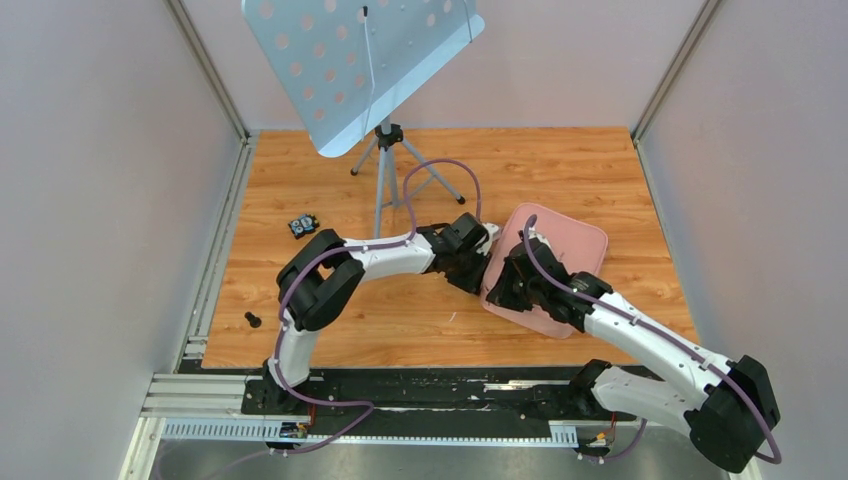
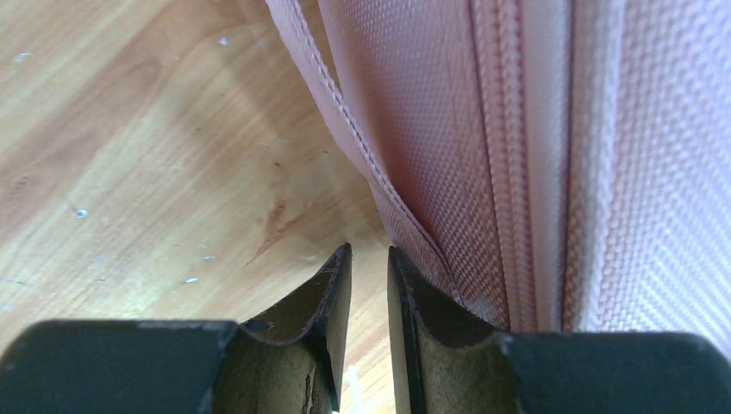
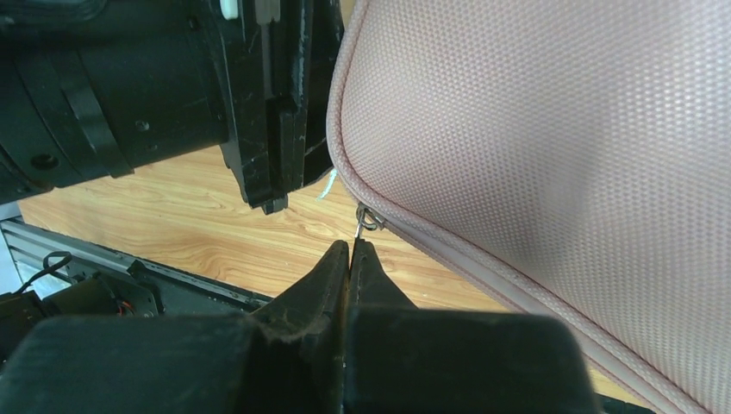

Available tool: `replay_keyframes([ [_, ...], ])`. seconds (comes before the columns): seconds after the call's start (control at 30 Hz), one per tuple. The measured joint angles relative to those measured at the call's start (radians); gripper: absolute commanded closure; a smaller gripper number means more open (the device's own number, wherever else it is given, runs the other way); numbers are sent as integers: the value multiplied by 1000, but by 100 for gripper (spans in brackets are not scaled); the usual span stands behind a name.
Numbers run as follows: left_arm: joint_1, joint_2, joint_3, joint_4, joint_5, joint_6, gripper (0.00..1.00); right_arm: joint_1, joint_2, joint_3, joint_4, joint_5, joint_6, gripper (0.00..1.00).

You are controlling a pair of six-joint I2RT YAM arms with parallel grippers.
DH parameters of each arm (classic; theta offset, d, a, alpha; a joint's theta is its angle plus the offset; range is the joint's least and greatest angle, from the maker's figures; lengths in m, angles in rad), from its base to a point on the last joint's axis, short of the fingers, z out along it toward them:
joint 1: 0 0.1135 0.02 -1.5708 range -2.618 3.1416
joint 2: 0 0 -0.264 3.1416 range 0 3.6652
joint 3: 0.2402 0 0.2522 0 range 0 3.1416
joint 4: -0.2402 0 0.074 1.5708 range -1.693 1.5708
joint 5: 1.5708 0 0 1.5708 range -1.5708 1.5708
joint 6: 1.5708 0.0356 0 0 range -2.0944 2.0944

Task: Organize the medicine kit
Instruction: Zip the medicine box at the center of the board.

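Observation:
The medicine kit (image 1: 565, 245) is a pink zip case lying closed on the wooden table, right of centre. Its woven side and zip track (image 2: 517, 129) fill the right half of the left wrist view, and its lid (image 3: 534, 129) fills the right wrist view. My left gripper (image 1: 482, 268) sits at the case's left edge. Its jaws (image 2: 369, 252) stand narrowly open with only wood between them, and the right finger rests against the case's seam. My right gripper (image 3: 351, 244) is shut on the thin metal zipper pull (image 3: 368, 219) at the case's near-left corner. The contents are hidden.
A perforated music stand (image 1: 360, 60) on a tripod (image 1: 385, 170) stands at the back, left of centre. A small dark item (image 1: 303, 226) lies behind the left arm, and a black bit (image 1: 252, 320) near the left front edge. Grey walls enclose the table.

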Motion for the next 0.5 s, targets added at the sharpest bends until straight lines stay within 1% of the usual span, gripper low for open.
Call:
replay_keyframes([
  [0.13,-18,0,0,5,1,-14,69,0,-2,0,-16,2,1,99],
  [0.17,-21,0,0,5,0,-18,69,0,-2,0,-19,1,1,94],
  [0.23,-23,0,-2,6,1,-23,69,0,-2,0,-21,-6,1,70],
  [0.27,-24,0,-3,9,4,-26,69,0,-2,0,-18,-12,4,60],
  [0.3,-26,0,-4,12,13,-27,69,0,-2,0,-8,-19,5,54],
  [0.33,-33,0,-6,14,18,-27,69,0,-4,1,5,-25,5,49],
  [0.4,-50,-2,-8,15,20,-27,69,3,-19,2,6,-21,9,46],
  [0.5,-64,-13,-17,11,19,-25,69,3,-68,3,-13,4,21,37],
])
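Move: The zipper pull is already pinched between the right fingers, at the near-left corner of the closed medicine box; the box's middle lies about 5 cm ahead of the right hand, 10 cm to its right and 5 cm below. From the left hand, low beside the box's left wall, the box's middle is roughly 5 cm ahead, 13 cm to the right and 3 cm higher, and the zipper pull about 4 cm right, 1 cm back and 6 cm up. Open the right gripper from shut to a little over half, letting go of the zipper pull after easing slightly back with it, then lift about 1.5 cm straight up from the corner. Meanwhile draw the left gripper about 3 cm back and 1.5 cm right, low along the box's left wall towards its near corner, fingers kept partly open and the wrist nearly unturned. ##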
